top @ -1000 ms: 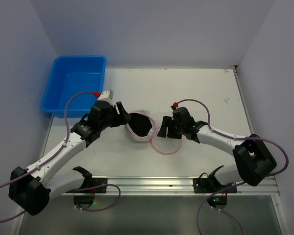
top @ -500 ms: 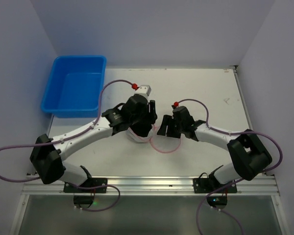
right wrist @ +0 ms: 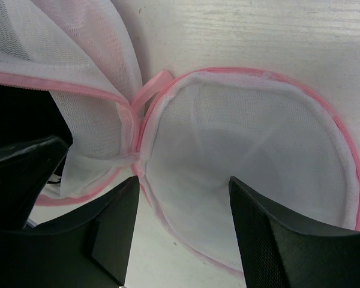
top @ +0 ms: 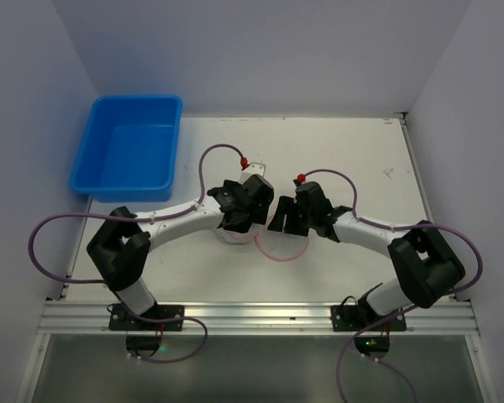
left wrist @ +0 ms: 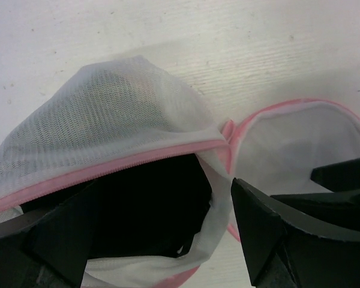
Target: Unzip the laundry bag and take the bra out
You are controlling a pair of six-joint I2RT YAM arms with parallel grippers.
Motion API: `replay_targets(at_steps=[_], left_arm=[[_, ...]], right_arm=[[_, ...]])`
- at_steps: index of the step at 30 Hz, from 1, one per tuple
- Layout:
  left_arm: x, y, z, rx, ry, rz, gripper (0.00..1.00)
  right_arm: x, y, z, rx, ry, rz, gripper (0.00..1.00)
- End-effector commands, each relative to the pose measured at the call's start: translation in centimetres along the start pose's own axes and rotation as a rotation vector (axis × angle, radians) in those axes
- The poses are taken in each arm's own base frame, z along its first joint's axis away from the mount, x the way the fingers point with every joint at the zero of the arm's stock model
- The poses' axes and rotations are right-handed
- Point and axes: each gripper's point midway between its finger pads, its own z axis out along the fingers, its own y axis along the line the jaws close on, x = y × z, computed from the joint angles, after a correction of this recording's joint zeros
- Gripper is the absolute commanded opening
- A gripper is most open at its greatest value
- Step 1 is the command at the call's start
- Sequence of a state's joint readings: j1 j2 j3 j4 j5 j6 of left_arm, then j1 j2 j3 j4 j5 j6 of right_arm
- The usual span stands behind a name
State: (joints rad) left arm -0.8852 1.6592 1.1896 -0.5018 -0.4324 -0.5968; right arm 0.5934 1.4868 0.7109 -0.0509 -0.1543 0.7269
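Observation:
The laundry bag [left wrist: 108, 114] is white mesh with pink zipper trim and lies unzipped on the table. Its round lid [right wrist: 252, 150] is folded flat to the right. A black bra [left wrist: 150, 198] fills the bag's mouth. My left gripper [left wrist: 168, 240] is open and sits low over the mouth, one finger on each side of the bag's right wall. My right gripper [right wrist: 186, 222] is open and empty just above the lid's near edge. In the top view the left gripper [top: 245, 217] hides most of the bag [top: 232, 238], and the right gripper [top: 283, 220] sits close beside it.
A blue plastic bin [top: 126, 159] stands at the far left corner of the table. The two grippers are nearly touching over the bag. The lid's pink ring [top: 287, 252] lies toward the near side. White walls close in the table.
My left arm has swung right from beside the bag to directly over its open mouth. The right gripper has stayed in place by the lid.

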Motion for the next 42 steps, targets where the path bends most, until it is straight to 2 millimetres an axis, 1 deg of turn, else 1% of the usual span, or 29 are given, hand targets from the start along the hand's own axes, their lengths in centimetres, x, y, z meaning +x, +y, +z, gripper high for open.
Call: replay_targets(at_steps=[1, 2, 4, 8, 10, 15, 18, 21, 22, 24, 25, 27, 28, 30, 31, 32, 34, 36, 37, 38, 39, 40, 41, 42], left_arm=[[-0.3, 1.9, 0.6, -0.135, -0.024, 0.046, 0.9], [-0.1, 2.1, 0.9, -0.158, -0.02, 0.053, 0.9], [0.2, 3.2, 0.8, -0.219, -0.017, 0.062, 0.89], [0.3, 4.2, 0.5, -0.264, -0.037, 0.061, 0.87], [0.9, 4.7, 0.7, -0.288, -0.025, 0.072, 0.86], [1.9, 5.2, 0.9, -0.301, -0.005, 0.065, 0.83], [1.1, 5.2, -0.1, -0.281, -0.044, 0.025, 0.77], [0.5, 5.5, -0.8, -0.271, -0.079, 0.003, 0.65], [0.5, 5.7, -0.8, -0.276, -0.08, 0.004, 0.58], [0.8, 5.9, -0.9, -0.284, -0.074, 0.008, 0.52], [0.9, 6.0, -0.9, -0.288, -0.071, 0.007, 0.45], [1.0, 6.1, -1.1, -0.286, -0.071, 0.004, 0.37], [0.9, 6.2, -1.2, -0.288, -0.074, 0.001, 0.26], [0.6, 6.5, -1.8, -0.289, -0.092, -0.007, 0.15], [0.1, 6.6, -2.3, -0.285, -0.109, -0.018, 0.04], [-0.3, 6.6, -2.6, -0.278, -0.121, -0.023, 0.0], [-0.9, 6.6, -3.5, -0.259, -0.138, -0.026, 0.0], [-2.5, 6.3, -5.1, -0.213, -0.18, -0.047, 0.0], [-3.5, 5.9, -6.5, -0.159, -0.204, -0.045, 0.0], [-4.2, 5.6, -7.4, -0.12, -0.223, -0.048, 0.0], [-4.7, 4.6, -8.1, -0.044, -0.236, -0.057, 0.0], [-5.9, 4.6, -9.9, 0.02, -0.278, -0.061, 0.0], [-6.4, 4.3, -10.8, 0.072, -0.295, -0.071, 0.0], [-6.8, 3.3, -11.7, 0.171, -0.297, -0.079, 0.0]], right_arm=[[0.7, -0.7, 0.5, 0.007, 0.021, 0.017, 0.64], [0.8, -0.7, 0.5, 0.008, 0.025, 0.018, 0.64], [0.9, -0.6, 0.5, 0.004, 0.028, 0.015, 0.64], [1.0, -0.7, 0.7, 0.003, 0.031, 0.015, 0.64], [1.0, -0.7, 0.8, 0.002, 0.034, 0.013, 0.64], [1.2, -0.9, 0.9, 0.004, 0.042, 0.015, 0.64], [1.3, -0.9, 0.9, 0.003, 0.043, 0.014, 0.64], [1.3, -0.9, 1.0, 0.005, 0.044, 0.013, 0.64], [1.4, -1.1, 1.1, 0.008, 0.046, 0.015, 0.64], [1.4, -1.0, 1.1, 0.007, 0.047, 0.015, 0.64], [1.4, -1.0, 1.0, 0.006, 0.046, 0.016, 0.64], [1.4, -1.1, 1.0, 0.009, 0.042, 0.016, 0.64], [1.4, -1.1, 1.0, 0.009, 0.042, 0.016, 0.64], [1.4, -1.2, 0.9, 0.011, 0.04, 0.016, 0.64], [1.4, -1.1, 1.0, 0.009, 0.04, 0.014, 0.64], [1.4, -1.2, 1.0, 0.011, 0.04, 0.016, 0.64], [1.4, -1.2, 1.0, 0.012, 0.041, 0.016, 0.64], [1.4, -1.2, 1.0, 0.011, 0.04, 0.016, 0.64], [1.4, -1.2, 1.0, 0.013, 0.041, 0.015, 0.64], [1.3, -1.2, 1.0, 0.013, 0.038, 0.015, 0.64], [1.4, -1.2, 1.0, 0.014, 0.04, 0.015, 0.64], [1.3, -1.2, 1.0, 0.014, 0.039, 0.016, 0.64], [1.3, -1.2, 1.0, 0.016, 0.039, 0.016, 0.64], [1.4, -1.2, 1.1, 0.016, 0.042, 0.015, 0.64]])
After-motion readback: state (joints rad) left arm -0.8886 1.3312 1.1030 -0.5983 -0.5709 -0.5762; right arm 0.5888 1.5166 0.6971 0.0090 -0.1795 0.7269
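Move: The black bra lies bundled in the open mouth of the mesh bag, about 4 cm to the left hand's left and 3 cm below it, neither ahead nor back. The mesh bag's middle is about 3 cm left, 1 cm ahead and 4 cm below, with its open flap spread some 8 cm to the right of that hand, 3 cm back and 6 cm lower. From the right hand, the bra lies roughly 9 cm left, 3 cm ahead and about 1 cm higher. The bra is pinched between the left fingers: wide open, they sink some 2 cm into the bag's mouth while sweeping about 5 cm left, the hand's left side rolling up by around 15 degrees, then shut on the black cloth. The left hand then lifts, faster and faster, roughly 8 cm up from where it closed, rolling back as it rises. ##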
